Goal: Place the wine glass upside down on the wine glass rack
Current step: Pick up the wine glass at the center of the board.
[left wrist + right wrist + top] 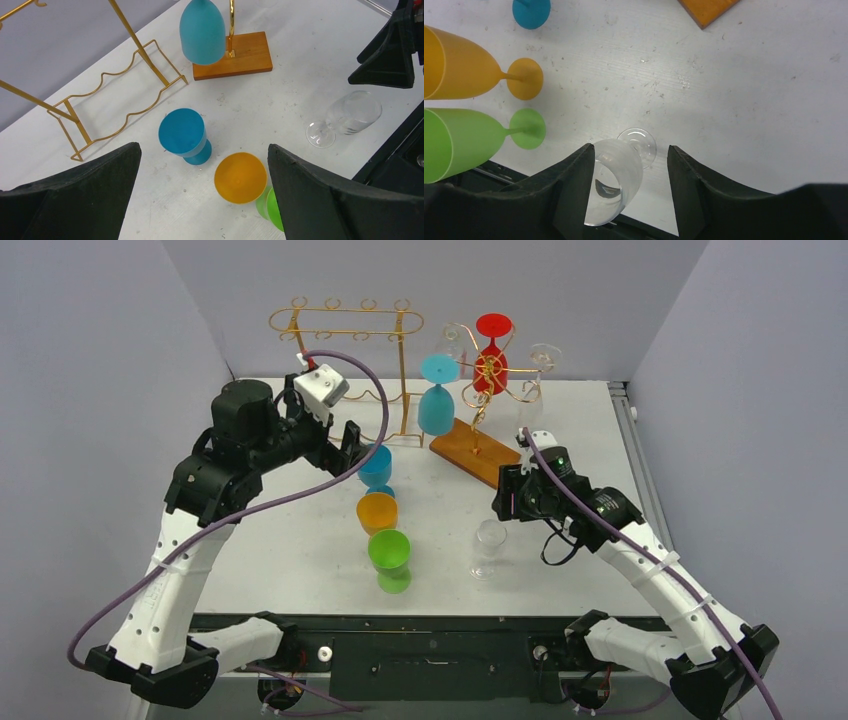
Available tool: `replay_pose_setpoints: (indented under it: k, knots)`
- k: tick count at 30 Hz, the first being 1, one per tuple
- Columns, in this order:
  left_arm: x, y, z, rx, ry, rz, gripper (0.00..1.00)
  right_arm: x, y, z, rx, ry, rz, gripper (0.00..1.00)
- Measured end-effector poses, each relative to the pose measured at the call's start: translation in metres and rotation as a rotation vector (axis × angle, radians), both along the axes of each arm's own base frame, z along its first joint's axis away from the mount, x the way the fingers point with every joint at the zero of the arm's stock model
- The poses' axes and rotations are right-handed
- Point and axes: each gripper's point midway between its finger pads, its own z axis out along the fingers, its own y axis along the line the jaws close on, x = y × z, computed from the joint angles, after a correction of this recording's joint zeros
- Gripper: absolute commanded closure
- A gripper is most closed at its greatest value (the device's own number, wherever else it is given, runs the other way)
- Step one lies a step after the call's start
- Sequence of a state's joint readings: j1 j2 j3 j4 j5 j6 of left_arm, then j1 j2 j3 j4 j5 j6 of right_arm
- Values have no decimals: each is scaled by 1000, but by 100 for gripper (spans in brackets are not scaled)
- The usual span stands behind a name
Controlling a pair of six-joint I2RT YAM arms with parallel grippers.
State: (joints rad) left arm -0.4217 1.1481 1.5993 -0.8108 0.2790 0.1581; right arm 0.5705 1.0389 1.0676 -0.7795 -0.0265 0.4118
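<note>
A clear wine glass [488, 545] stands upright on the white table near the front. My right gripper [508, 504] hovers over it. In the right wrist view the clear wine glass [616, 175] sits between the fingers of that gripper [629, 152]. Its bowl is below the left finger [574, 185], and a gap separates it from the right one. The wine glass rack [478, 453], gold wire on a wooden base, stands at the back with a red, a blue and clear glasses hanging upside down. My left gripper [350, 445] is wide open and empty above the blue glass [182, 134].
Blue [376, 465], orange [377, 511] and green [389, 552] plastic glasses stand in a row at the table's middle. A second gold wire rack [350, 322] stands at the back left. The table's front edge lies just in front of the clear glass.
</note>
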Motion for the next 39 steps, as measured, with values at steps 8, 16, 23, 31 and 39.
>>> replay_pose_setpoints:
  k: [8,16,23,31,39]
  knots:
    - [-4,-1,-2,-1,13,-17,4,-19,4,-29,-13,93,56,51]
    - [-5,-1,-5,2,20,-17,4,-28,2,-50,-48,152,74,60]
    - [-6,-5,-12,-7,47,-32,4,-25,11,-64,-73,179,113,91]
    - [-16,-17,-53,-49,198,-61,4,-25,10,-62,-96,176,131,100]
    - [-33,-43,-59,-138,285,-133,4,-3,6,47,50,-122,95,100]
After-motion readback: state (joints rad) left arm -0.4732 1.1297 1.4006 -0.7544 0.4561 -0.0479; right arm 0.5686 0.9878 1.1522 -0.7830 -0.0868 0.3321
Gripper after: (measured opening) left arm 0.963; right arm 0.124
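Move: The clear wine glass stands upright just below the right hand, its middle about 4 cm back, 4 cm left and 12 cm down. The green glass is some 18 cm left of the clear one and about level with it; the orange glass is 20 cm left and 7 cm farther out. The stand's wooden base lies 21 cm ahead of the right hand and 5 cm left, 20 cm down. From the left hand, the clear glass is roughly 23 cm right, 8 cm back and 30 cm down. Down about 6 cm and slightly back, the right hand dips to the clear glass's rim, its fingers shutting on the bowl wall, one inside and one outside. Keeping that pinch, it lifts some 11 cm with slight forward travel, the fingers tipping up about 20 degrees. The left hand, open, starts late, sinking 6 cm and easing right and back towards the lifted glass. ##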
